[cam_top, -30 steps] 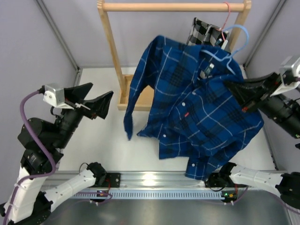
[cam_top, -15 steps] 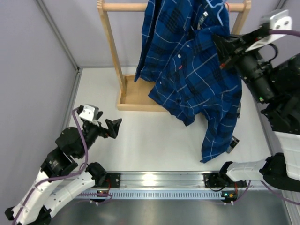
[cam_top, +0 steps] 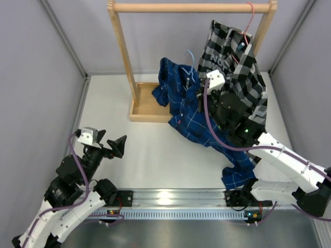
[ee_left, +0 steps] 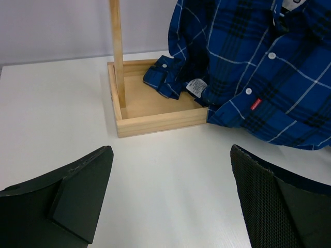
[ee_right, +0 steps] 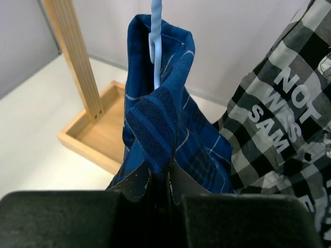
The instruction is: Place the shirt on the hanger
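Observation:
The dark blue plaid shirt [cam_top: 192,120] hangs from my right gripper above the table, towards the near right. Its lower part [ee_left: 258,67] fills the upper right of the left wrist view. My right gripper [ee_right: 168,178] is shut on a bunched fold of the shirt [ee_right: 155,119]. The light-blue hanger [ee_right: 155,41] rises out of that fold, and its hook [cam_top: 190,56] shows above the cloth. My left gripper [cam_top: 118,146] stands open low at the near left, well apart from the shirt. Nothing lies between its fingers [ee_left: 77,191].
A wooden rack with a top rail [cam_top: 191,8] stands at the back, its tray base [cam_top: 145,106] on the table. A black-and-white checked shirt [cam_top: 238,67] hangs from a pink hanger [cam_top: 251,18] at the rail's right end, just behind my right wrist.
My right arm lifted the shirt up to the rail, then brought it down and left; the shirt now hangs from my right gripper, below the rail. My left arm has pulled back low, still open.

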Robot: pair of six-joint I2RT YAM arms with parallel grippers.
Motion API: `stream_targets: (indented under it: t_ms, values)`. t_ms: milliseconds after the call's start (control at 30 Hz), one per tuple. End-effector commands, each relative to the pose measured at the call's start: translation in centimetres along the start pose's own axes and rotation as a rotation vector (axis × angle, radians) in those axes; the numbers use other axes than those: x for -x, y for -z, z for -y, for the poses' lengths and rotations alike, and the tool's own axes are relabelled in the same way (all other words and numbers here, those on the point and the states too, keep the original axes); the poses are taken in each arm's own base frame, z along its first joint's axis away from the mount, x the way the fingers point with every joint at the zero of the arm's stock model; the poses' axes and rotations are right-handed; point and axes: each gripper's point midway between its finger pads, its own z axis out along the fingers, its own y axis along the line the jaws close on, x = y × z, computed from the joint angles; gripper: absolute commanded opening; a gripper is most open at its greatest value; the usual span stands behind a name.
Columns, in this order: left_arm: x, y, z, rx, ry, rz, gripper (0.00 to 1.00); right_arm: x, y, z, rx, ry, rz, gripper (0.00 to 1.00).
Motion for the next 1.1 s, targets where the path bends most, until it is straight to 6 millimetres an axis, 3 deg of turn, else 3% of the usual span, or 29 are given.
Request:
stream_targets:
  t_ms: [0,33,100,133,200,233,300,333,400,433,500,533,567,600,633,700,967,1067]
  values:
    - [0.2,-0.5,0.0,0.013,0.024,0.018,0.98,8.2,-0.7,1.8,-0.070,-0.219,0.266,0.00]
    - [0.1,-0.5,0.0,0.013,0.022,0.014,0.98,9.9,-0.7,2.1,-0.085,-0.235,0.286,0.00]
    - [-0.1,-0.7,0.0,0.021,0.022,0.001,0.98,9.9,-2.3,2.1,-0.108,-0.234,0.259,0.00]
    - [-0.2,-0.9,-0.1,0.028,0.022,-0.004,0.98,11.8,-2.1,2.8,-0.135,-0.252,0.283,0.00]
    - [-0.4,-1.2,-0.7,0.064,0.020,-0.013,0.98,12.3,-3.4,3.1,-0.169,-0.258,0.272,0.00]
    - [-0.5,-1.3,-1.0,0.081,0.024,-0.015,0.98,14.2,-3.0,4.0,-0.201,-0.272,0.295,0.00]
    - [-0.7,-1.7,-2.0,0.136,0.026,-0.029,0.98,14.2,-4.7,4.3,-0.236,-0.265,0.269,0.00]
    - [-0.8,-1.8,-2.0,0.136,0.027,-0.036,0.98,15.9,-4.5,4.8,-0.245,-0.273,0.288,0.00]
    - [-1.0,-2.2,-2.9,0.182,0.034,-0.050,0.98,15.5,-5.8,4.9,-0.267,-0.259,0.261,0.00]
    - [-1.1,-2.4,-2.9,0.178,0.038,-0.056,0.98,16.8,-5.7,5.1,-0.270,-0.270,0.285,0.00]
    - [-1.3,-2.6,-3.2,0.193,0.041,-0.067,0.98,16.2,-7.4,5.1,-0.280,-0.257,0.258,0.00]
    - [-1.2,-2.7,-3.2,0.191,0.043,-0.066,0.98,17.9,-7.3,5.7,-0.282,-0.267,0.286,0.00]
    - [-1.3,-2.7,-3.2,0.188,0.040,-0.070,0.98,18.1,-7.8,5.7,-0.284,-0.265,0.278,0.00]
    - [-1.4,-2.7,-3.2,0.187,0.040,-0.072,0.98,16.1,-9.8,5.1,-0.284,-0.233,0.214,0.00]
    - [-1.2,-2.5,-3.2,0.187,0.041,-0.066,0.98,17.3,-9.8,5.3,-0.279,-0.238,0.232,0.00]
    - [-1.2,-2.4,-3.1,0.178,0.041,-0.058,0.98,15.9,-11.2,4.8,-0.281,-0.238,0.193,0.00]
    - [-1.1,-2.3,-3.1,0.180,0.043,-0.050,0.98,11.3,-13.4,4.6,-0.345,-0.311,0.116,0.00]
    - [-1.0,-2.2,-4.3,0.251,0.048,-0.043,0.98,10.0,-13.6,4.5,-0.366,-0.348,0.099,0.00]
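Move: Above and beyond the right hand, which already grips the blue shirt's collar with the hanger in it, the rack's bar runs crosswise: the spot for the hook is about 18 cm ahead, 3 cm left and 16 cm up. The pink hanger sits some 20 cm right of that spot on the bar; the checkered shirt's middle is roughly 14 cm ahead of the hand and 14 cm right. From the empty left hand the spot is about 31 cm ahead, 28 cm right, 22 cm up. Lifting the blue shirt and its hanger towards the bar, the right hand climbs about 14 cm while moving forward, then carries on forward and slightly left as it sinks some 6 cm to bring the hook down over the bar. It swings clockwise and rolls left side up, fingers still shut on the collar. The open left hand eases forward, left and down a few centimetres. ##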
